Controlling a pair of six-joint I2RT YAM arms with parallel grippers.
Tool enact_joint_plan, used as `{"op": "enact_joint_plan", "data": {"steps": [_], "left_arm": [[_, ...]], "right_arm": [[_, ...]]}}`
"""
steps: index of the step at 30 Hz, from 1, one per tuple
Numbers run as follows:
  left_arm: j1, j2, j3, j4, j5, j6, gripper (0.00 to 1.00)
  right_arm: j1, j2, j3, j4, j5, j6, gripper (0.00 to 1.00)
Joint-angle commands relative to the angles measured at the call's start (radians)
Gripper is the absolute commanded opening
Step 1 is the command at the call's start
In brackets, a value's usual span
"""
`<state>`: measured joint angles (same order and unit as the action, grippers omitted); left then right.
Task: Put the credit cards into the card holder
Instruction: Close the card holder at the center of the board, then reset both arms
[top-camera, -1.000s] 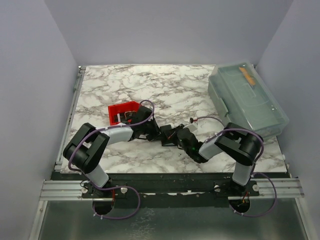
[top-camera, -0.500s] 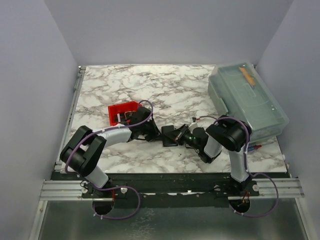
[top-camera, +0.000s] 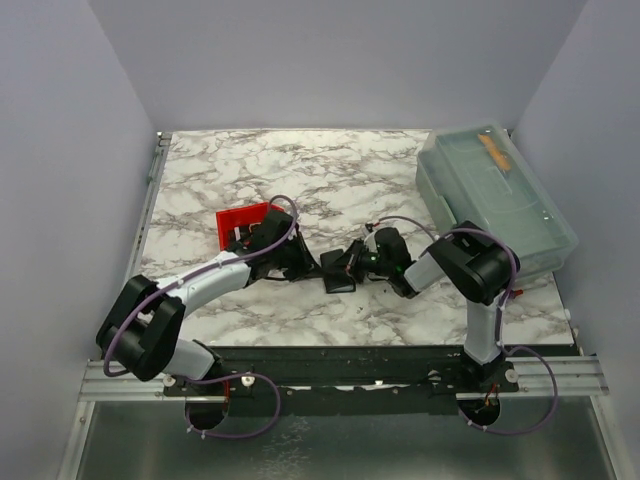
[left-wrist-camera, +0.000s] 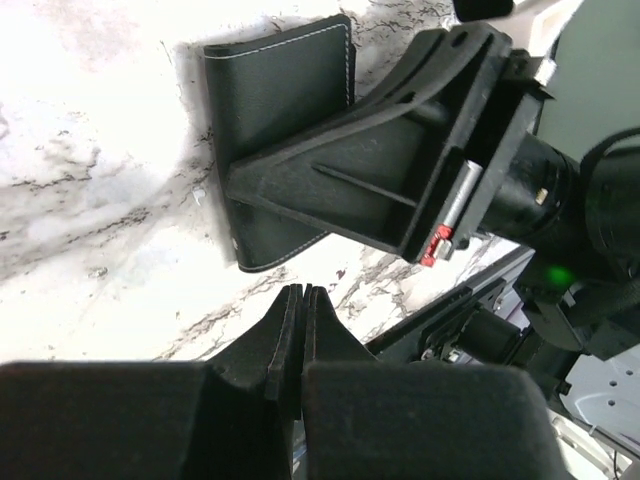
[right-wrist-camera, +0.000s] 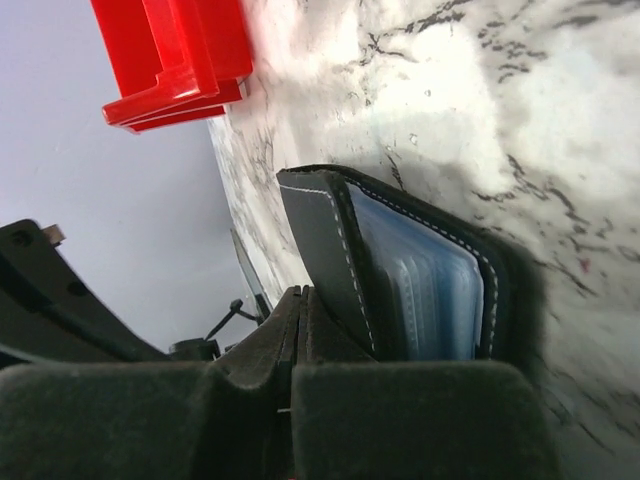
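Note:
The black card holder (top-camera: 337, 277) lies mid-table between both grippers. In the right wrist view it (right-wrist-camera: 325, 245) stands partly open, and bluish card-like layers (right-wrist-camera: 420, 285) show inside it. My right gripper (right-wrist-camera: 303, 293) is shut and empty, its tips against the outer face of the raised cover. In the left wrist view the right gripper's fingers (left-wrist-camera: 330, 185) lie across the holder (left-wrist-camera: 270, 90). My left gripper (left-wrist-camera: 302, 291) is shut and empty, just short of the holder's near edge. I see no loose credit cards.
A small red tray (top-camera: 243, 224) sits left of the holder, partly under my left arm, and shows in the right wrist view (right-wrist-camera: 180, 50). A large translucent lidded box (top-camera: 495, 195) stands at the right edge. The table's near edge is behind both grippers.
My right arm has folded lower, its forearm now lying along the table toward the holder. My left arm has stretched out, elbow dropping toward the near left. The holder has stayed in place.

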<state>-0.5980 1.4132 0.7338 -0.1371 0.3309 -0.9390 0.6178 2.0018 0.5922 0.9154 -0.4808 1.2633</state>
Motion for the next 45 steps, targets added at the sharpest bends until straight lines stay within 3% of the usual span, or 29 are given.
{"op": "enact_joint_plan", "data": {"steps": [1, 3, 6, 10, 15, 18, 23, 30, 36, 42, 45], "left_arm": [[-0.001, -0.066, 0.036, -0.07, -0.026, 0.028, 0.0], [-0.002, -0.087, 0.036, -0.074, -0.027, 0.032, 0.0], [-0.001, -0.111, 0.046, -0.081, -0.039, 0.061, 0.05], [0.018, -0.15, 0.08, -0.13, -0.065, 0.105, 0.19], [0.078, -0.188, 0.106, -0.147, -0.007, 0.126, 0.32], [0.123, -0.221, 0.144, -0.159, 0.039, 0.133, 0.46], [0.161, -0.273, 0.282, -0.204, 0.032, 0.177, 0.68], [0.177, -0.307, 0.46, -0.24, -0.041, 0.246, 0.83], [0.183, -0.361, 0.662, -0.262, -0.174, 0.368, 0.98], [0.184, -0.443, 0.79, -0.228, -0.373, 0.5, 0.99], [0.185, -0.491, 0.804, -0.187, -0.404, 0.536, 0.99]], "right_arm": [[-0.022, 0.171, -0.023, -0.663, 0.111, -0.155, 0.0], [-0.023, 0.135, 0.009, -0.712, 0.131, -0.228, 0.0], [-0.022, -0.056, 0.002, -0.765, 0.2, -0.342, 0.03], [-0.023, -0.297, 0.119, -0.983, 0.231, -0.539, 0.29], [-0.023, -0.402, 0.362, -1.191, 0.138, -0.72, 0.54], [-0.023, -0.484, 0.488, -1.312, 0.124, -0.775, 0.67], [-0.023, -0.616, 0.676, -1.508, 0.292, -0.87, 0.87], [-0.023, -0.676, 0.818, -1.704, 0.445, -0.966, 0.94], [-0.023, -0.842, 0.969, -1.71, 0.537, -1.041, 1.0], [-0.023, -0.985, 1.082, -1.608, 0.662, -1.113, 1.0], [-0.023, -1.028, 1.129, -1.573, 0.701, -1.141, 1.0]]}}
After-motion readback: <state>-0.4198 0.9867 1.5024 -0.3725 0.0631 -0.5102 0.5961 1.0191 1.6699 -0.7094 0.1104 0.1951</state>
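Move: The card holder, folded over but still slightly ajar, lies under the right fingertips, its middle about 2 cm right, 1 cm back and 1 cm below. From the left fingertips it is roughly 5 cm right, 1 cm ahead, 8 cm down. The red bin stands some 17 cm left and 12 cm ahead of the left hand; the lidded box is about 39 cm right and 16 cm ahead of the right hand. Both hands rise over 40 cm from the card holder, spreading apart, tipping level and opening; the right comes free. ##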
